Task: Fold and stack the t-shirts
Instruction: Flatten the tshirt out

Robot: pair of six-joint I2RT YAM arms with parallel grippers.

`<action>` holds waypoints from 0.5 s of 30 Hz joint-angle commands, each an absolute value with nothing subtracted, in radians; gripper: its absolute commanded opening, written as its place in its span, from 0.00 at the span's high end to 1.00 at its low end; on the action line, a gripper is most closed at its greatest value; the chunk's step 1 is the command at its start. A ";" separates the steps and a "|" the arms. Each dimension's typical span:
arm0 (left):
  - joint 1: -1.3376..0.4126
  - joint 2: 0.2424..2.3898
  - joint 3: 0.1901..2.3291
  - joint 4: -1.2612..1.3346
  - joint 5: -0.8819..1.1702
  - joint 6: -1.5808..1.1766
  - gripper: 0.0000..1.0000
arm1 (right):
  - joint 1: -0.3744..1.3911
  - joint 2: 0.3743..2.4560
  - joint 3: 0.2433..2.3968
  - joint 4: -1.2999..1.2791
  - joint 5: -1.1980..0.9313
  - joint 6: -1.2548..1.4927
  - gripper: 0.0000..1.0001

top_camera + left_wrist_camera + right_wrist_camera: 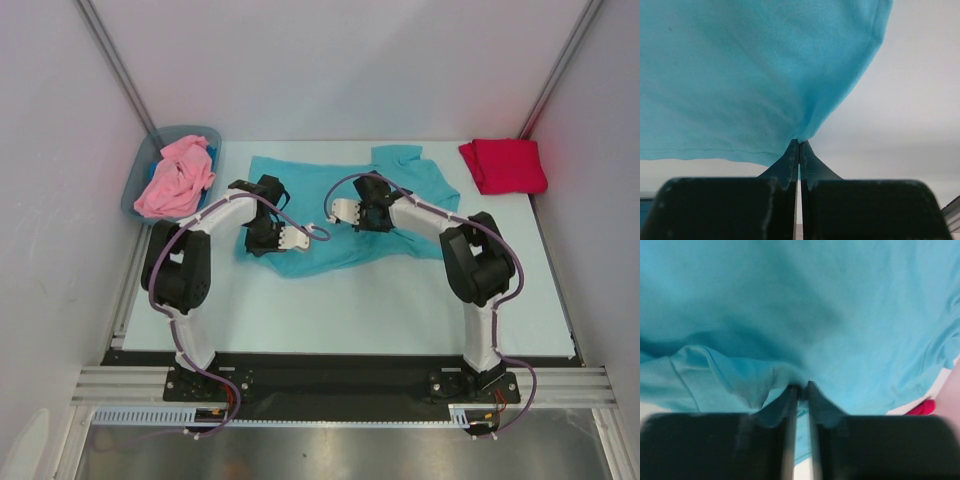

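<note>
A teal t-shirt [315, 190] lies spread across the middle of the table, wrinkled under both arms. My left gripper [262, 243] is at its left part and is shut on a pinch of the teal cloth [755, 75], which rises to the fingertips [799, 141]. My right gripper [368, 222] is over the shirt's right half. Its jaws [802, 385] stand a sliver apart with a fold of teal cloth [805, 305] bunched between the tips. A folded red t-shirt [503, 165] lies at the far right corner. A crumpled pink t-shirt [175, 178] sits in the bin.
The grey-blue plastic bin [200, 133] stands at the far left corner, against the white side wall. White enclosure walls close in the table on three sides. A corner of the red t-shirt [922, 408] shows at the right edge of the right wrist view.
</note>
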State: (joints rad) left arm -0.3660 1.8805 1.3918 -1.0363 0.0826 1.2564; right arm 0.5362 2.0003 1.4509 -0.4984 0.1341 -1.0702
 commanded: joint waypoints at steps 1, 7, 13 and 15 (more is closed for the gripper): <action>-0.376 1.887 1.433 -1.039 0.114 1.250 1.00 | 0.548 2.046 1.508 -0.462 0.181 -1.060 0.77; -0.376 1.882 1.428 -1.037 0.104 1.259 1.00 | 0.519 2.043 1.519 -0.521 0.181 -1.011 0.39; -0.376 1.884 1.427 -1.037 0.103 1.259 1.00 | 0.448 1.952 1.531 -0.581 0.173 -0.971 0.38; -0.376 1.887 1.428 -1.037 0.101 1.259 1.00 | 0.416 1.925 1.529 -0.591 0.173 -0.963 0.39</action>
State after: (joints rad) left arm -0.3676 1.8843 1.3956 -1.0325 0.0822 1.2568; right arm 0.4591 2.0392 1.4944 -0.5568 0.1684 -0.9981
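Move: The right hand has the blue t-shirt's near edge bunched at its fingertips, about 1 cm below the hand point; the shirt's far sleeve lies some 17 cm ahead and 7 cm to the right. The folded red shirt is about 15 cm ahead and 28 cm to the right. From the left hand, shut on the near hem, that bunched edge is roughly 6 cm ahead and 20 cm to the right. Right hand opens, sinking 2 cm to release the bunched edge, then sweeps 4 cm right; left keeps its hold. ##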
